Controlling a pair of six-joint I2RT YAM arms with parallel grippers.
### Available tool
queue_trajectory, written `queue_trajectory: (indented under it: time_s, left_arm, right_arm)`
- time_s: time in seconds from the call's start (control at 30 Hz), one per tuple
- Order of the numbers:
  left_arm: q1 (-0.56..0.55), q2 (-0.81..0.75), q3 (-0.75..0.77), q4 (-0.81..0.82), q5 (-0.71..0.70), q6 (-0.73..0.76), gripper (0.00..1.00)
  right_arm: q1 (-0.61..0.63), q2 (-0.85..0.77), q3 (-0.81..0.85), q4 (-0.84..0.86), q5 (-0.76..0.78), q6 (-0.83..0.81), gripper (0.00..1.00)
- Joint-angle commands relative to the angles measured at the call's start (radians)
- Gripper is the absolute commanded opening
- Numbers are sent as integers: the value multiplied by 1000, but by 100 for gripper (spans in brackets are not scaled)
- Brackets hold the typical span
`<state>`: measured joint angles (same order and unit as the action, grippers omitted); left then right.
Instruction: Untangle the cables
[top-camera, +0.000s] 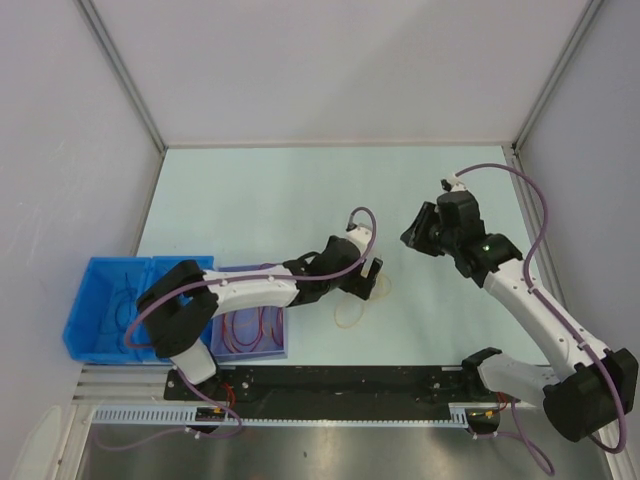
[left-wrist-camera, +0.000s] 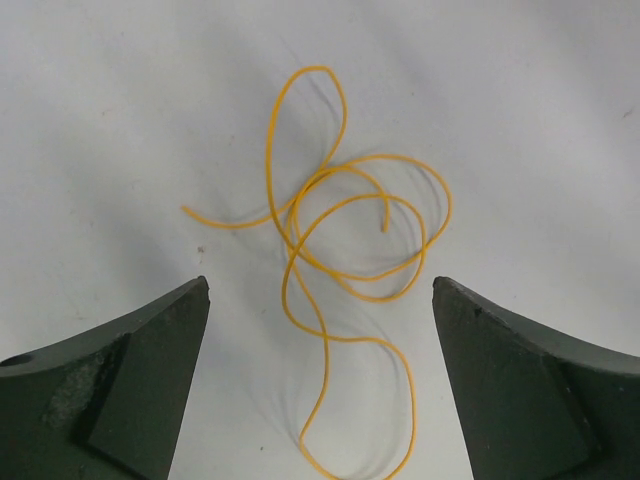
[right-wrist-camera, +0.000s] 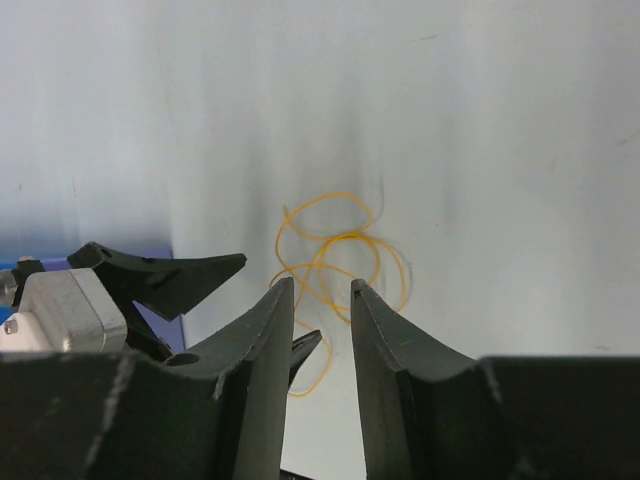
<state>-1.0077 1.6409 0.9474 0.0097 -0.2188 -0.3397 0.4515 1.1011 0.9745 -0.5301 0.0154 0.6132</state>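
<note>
One yellow cable (top-camera: 351, 310) lies in loose overlapping loops on the pale table, free of both grippers. In the left wrist view the yellow cable (left-wrist-camera: 268, 160) rests flat between and ahead of the fingers. My left gripper (left-wrist-camera: 320, 283) hangs just over it, jaws spread wide and empty; in the top view the left gripper (top-camera: 368, 268) is at the cable's far edge. My right gripper (right-wrist-camera: 320, 288) is open by a narrow gap with nothing in it and looks towards the yellow cable (right-wrist-camera: 335, 238). From above, the right gripper (top-camera: 418, 236) hovers to the cable's right. Red cables (top-camera: 250, 330) lie in a tray.
A blue bin (top-camera: 92, 300) holding thin dark wire stands at the near left. Beside it a blue-purple tray (top-camera: 280, 350) holds the red loops, partly under my left arm. White walls close the table on three sides.
</note>
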Motion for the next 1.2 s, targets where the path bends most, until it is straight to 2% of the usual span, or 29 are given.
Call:
queue_trajectory:
  time_s: [0.0,0.13,0.2,0.23,0.3,0.33,0.4,0.43,0.47,0.57,0.93,1.17]
  left_arm:
    - [26,31,7,125,53,-5,96]
    - [41,65,5,183,101,-7,90]
    - [50,95,33,159,108,-12,84]
    - [52,105,45,156,113,-12,76]
    - [54,119,48,157,124,-15,66]
    - [55,122,50,154,127,-16,53]
    - [55,117,50,154,125,-18,36]
    - [55,112,48,156,124,-19,14]
    - [55,108,50,156,124,-19,3]
    - [55,60,57,147,133,-4,0]
    - [75,-216,272,-235,67,61,0]
    - [103,-435,343,-430,-86,80,0]
  right_arm:
    - [-40,-38,1,-18,-2,-26,35]
    - [-43,-40,-8,-27,0,-35,35]
    - [-48,-40,-11,-25,-3,-38,34]
    - [-53,-38,-13,-28,-3,-41,35]
    - [-54,-40,-14,-25,-5,-43,35]
    - [-59,-40,-16,-22,-5,-46,35]
    - [-62,-38,-17,-18,-5,-47,34]
    - [-63,-37,-17,-16,-5,-49,34]
    - [-65,-35,-20,-13,-5,-47,35]
    - [-65,-30,-23,-5,-38,-46,34]
    - [-65,-67,-31,5,-45,-17,33]
    - [-57,-93,-40,8,-55,14,32]
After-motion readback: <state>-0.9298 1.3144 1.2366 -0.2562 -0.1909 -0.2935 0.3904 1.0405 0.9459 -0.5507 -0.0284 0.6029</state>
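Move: The orange cable lies just under the left hand's open fingers, its middle only about 1 cm ahead, 1 cm to the right and some 4 cm below. Counted from the left hand, the purple bin is roughly 25 cm to the left and 4 cm back, with the blue bin beside it about 40 cm left and also 4 cm back. From the right hand the cable lies about 7 cm left, 3 cm back and 16 cm below. The left hand edges a little forward and right over the orange cable, sinks about 3 cm and shuts its wide-open fingers completely, pinching the strands near where the loops cross. It then lifts fast, some 24 cm straight up off the table, drifting about 4 cm left towards the bins late in the rise while the wrist tips the fingers outward and rolls by roughly 20 degrees altogether, the grip staying shut; the empty right hand only shifts about 2 cm to its right, away from the cable, its fingers left partly open. ##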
